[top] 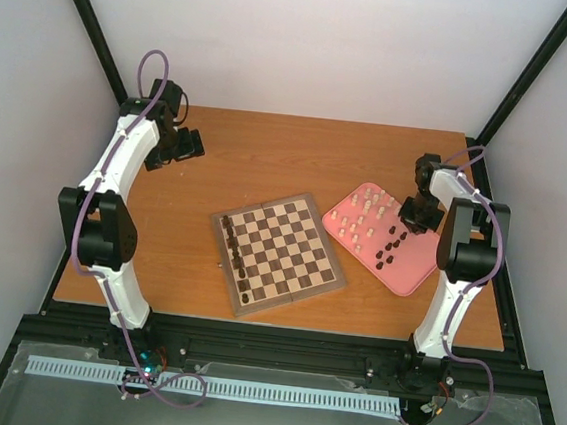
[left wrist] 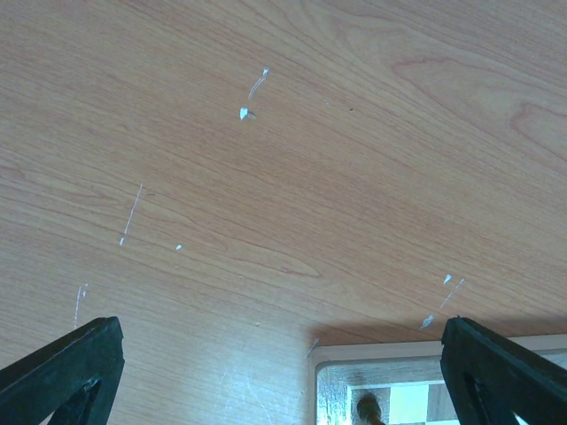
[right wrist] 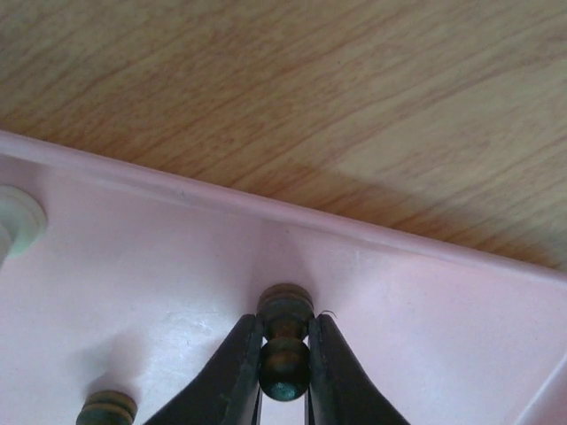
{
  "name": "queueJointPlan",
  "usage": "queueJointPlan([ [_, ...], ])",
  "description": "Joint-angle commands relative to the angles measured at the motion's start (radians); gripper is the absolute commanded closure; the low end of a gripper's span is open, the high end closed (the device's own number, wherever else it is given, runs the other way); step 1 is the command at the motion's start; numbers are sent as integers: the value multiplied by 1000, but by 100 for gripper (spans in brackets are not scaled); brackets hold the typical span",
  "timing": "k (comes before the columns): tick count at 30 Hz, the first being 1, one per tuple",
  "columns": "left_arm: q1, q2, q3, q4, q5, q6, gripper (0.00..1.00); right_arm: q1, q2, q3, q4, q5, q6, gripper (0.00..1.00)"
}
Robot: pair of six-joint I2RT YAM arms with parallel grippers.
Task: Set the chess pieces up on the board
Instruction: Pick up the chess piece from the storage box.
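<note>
The board (top: 290, 248) lies at the table's centre, with a column of dark chess pieces (top: 234, 253) along its left edge. More cream pieces (top: 364, 215) and dark pieces (top: 393, 245) stand in a pink tray (top: 409, 270) to its right. My right gripper (top: 414, 217) is down in the tray. In the right wrist view it (right wrist: 285, 326) is shut on a dark pawn (right wrist: 284, 367) near the tray wall (right wrist: 399, 257). My left gripper (left wrist: 282, 372) hangs open and holds nothing above bare wood, with the board's corner (left wrist: 337, 390) and one dark piece (left wrist: 368, 409) just below it.
In the right wrist view another dark piece (right wrist: 106, 409) stands at the lower left and a cream piece (right wrist: 13, 221) at the left edge. The left gripper (top: 181, 147) sits at the table's far left. Black frame posts rise at the back corners.
</note>
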Motion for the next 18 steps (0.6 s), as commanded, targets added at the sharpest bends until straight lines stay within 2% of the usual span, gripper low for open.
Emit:
queueJointPlan([
  [1, -7, 19, 54, -25, 0, 8, 0, -13, 16, 19, 16, -3, 2, 92],
  [5, -6, 24, 58, -25, 1, 8, 0, -13, 9, 21, 17, -6, -6, 97],
  [10, -7, 22, 59, -25, 2, 8, 0, -13, -43, 46, 1, 10, -4, 97],
  [18, -6, 18, 55, -25, 0, 7, 0, 46, -156, 189, -115, 51, -25, 97],
])
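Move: The right hand already has a dark piece pinched at its neck in the pink storage box. The chessboard it is bound for has its middle about 36 cm to the left and 11 cm back, some 2 cm lower. The nearest standing dark piece is roughly 5 cm left and 2 cm back, a white piece about 8 cm left and 3 cm ahead. From the left hand the chessboard's middle lies around 26 cm right, 15 cm back and 18 cm below. With its fingers keeping their nearly shut grip on the dark piece's neck, the right hand hardly stirs at first, then picks up speed and lifts the piece about 4.5 cm straight out of its place in the pink box. It also goes forward some 2 cm towards the box's far rim as it rises, the fingertips tipping slightly forward, and is still climbing at the end. ##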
